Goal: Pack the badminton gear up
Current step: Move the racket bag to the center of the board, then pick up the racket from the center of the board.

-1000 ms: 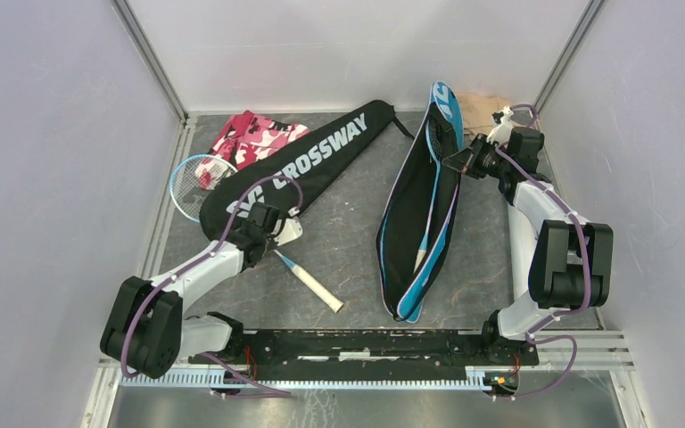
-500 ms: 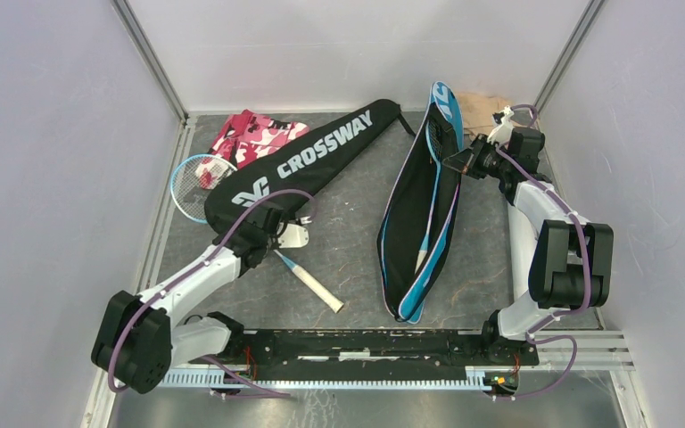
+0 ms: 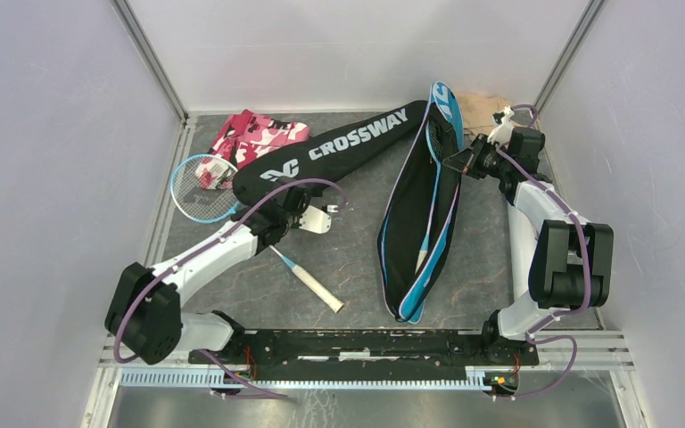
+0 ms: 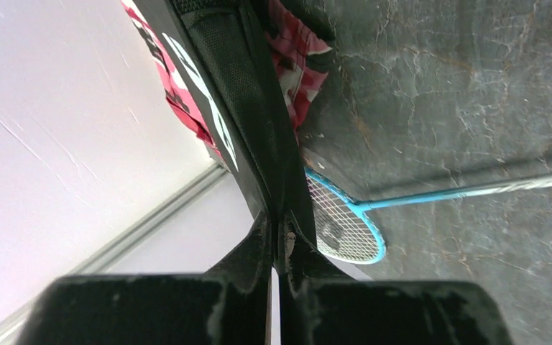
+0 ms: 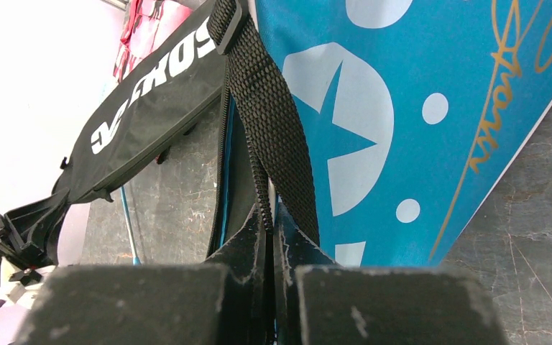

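Observation:
The black "CROSSWAY" racket cover [image 3: 348, 143] lies slanted across the back of the table. My left gripper [image 3: 287, 189] is shut on the edge of its wide end, and the left wrist view shows the black cover [image 4: 237, 93] pinched between my left gripper's [image 4: 280, 231] jaws. A blue racket [image 3: 201, 187] lies bare to the left, its grip [image 3: 317, 290] pointing toward the front. The blue cover [image 3: 428, 205] stands open with a racket inside. My right gripper [image 3: 459, 160] is shut on its edge, with the black strap [image 5: 266, 122] and zipper edge between the jaws of my right gripper [image 5: 269, 224].
A pink-and-white camouflage cloth [image 3: 254, 134] lies at the back left, partly under the black cover. A beige cloth [image 3: 482, 107] sits in the back right corner. White walls close the table on three sides.
My left gripper has shut on the black cover and pulled it right and toward the back, uncovering the blue racket's head. The right arm and blue cover have not moved.

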`<state>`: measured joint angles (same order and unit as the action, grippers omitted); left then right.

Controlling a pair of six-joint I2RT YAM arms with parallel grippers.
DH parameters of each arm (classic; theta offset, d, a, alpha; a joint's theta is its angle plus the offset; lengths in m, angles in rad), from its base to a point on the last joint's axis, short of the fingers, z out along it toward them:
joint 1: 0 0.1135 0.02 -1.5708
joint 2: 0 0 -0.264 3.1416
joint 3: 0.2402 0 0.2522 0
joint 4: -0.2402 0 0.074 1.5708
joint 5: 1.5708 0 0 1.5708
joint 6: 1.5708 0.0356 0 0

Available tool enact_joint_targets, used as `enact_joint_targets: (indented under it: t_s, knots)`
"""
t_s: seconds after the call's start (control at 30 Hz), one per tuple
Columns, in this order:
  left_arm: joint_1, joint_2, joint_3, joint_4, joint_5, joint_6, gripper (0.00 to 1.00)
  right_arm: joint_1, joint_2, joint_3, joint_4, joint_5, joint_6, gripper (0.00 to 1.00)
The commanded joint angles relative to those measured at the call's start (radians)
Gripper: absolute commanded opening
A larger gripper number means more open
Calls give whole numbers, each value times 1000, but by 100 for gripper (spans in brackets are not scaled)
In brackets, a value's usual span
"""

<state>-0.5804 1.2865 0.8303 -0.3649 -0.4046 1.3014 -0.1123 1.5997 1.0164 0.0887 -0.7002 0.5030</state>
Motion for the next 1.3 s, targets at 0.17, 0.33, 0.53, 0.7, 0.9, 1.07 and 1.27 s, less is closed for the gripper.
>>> enact_joint_targets:
  t_s: [0.17, 0.33, 0.53, 0.7, 0.9, 1.07, 1.27]
  knots:
    - [-1, 139, 114, 136, 97, 81, 25, -7, -34, 3, 32, -21, 1, 0]
    - [25, 169, 144, 36, 89, 3, 54, -5, -35, 7, 32, -28, 5, 0]
    - [67, 129, 146, -147, 83, -160, 80, -6, -37, 7, 30, -33, 5, 0]
    - [110, -3, 123, -270, 160, -348, 100, -6, -39, 5, 32, -35, 6, 0]
    - [212, -81, 114, -290, 219, -675, 100, -6, -35, 5, 38, -42, 13, 0]
    - [379, 10, 204, -298, 325, -960, 100, -5, -33, 1, 43, -47, 19, 0]
    - [491, 113, 235, -250, 388, -1254, 100, -6, -40, -3, 44, -45, 20, 0]
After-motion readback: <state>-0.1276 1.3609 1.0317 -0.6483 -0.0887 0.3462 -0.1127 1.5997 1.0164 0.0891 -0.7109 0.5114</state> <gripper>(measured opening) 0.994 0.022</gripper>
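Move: The left hand already grips the raised near end of the black racket bag, whose middle lies roughly 16 cm ahead and 15 cm to the right; the board's centre is about 21 cm to the right, practically level. The pink bag sits some 19 cm ahead and 8 cm left, and the blue racket's middle about 8 cm back and 7 cm left, all some 10 cm below. From the right hand, the board's centre is about 27 cm left and 9 cm back. The left hand carries the gripped near end of the black racket bag a last 3 cm or so forward and right while sinking about 2 cm, its fingers opening as it goes and then spreading fully to let go of the fabric. It then turns back and sweeps about 10 cm left and a few centimetres back, away from the bag and towards the blue racket, bobbing up and sinking again while rolling some 70 degrees about its own pointing direction with the fingers still aimed forward and down. ##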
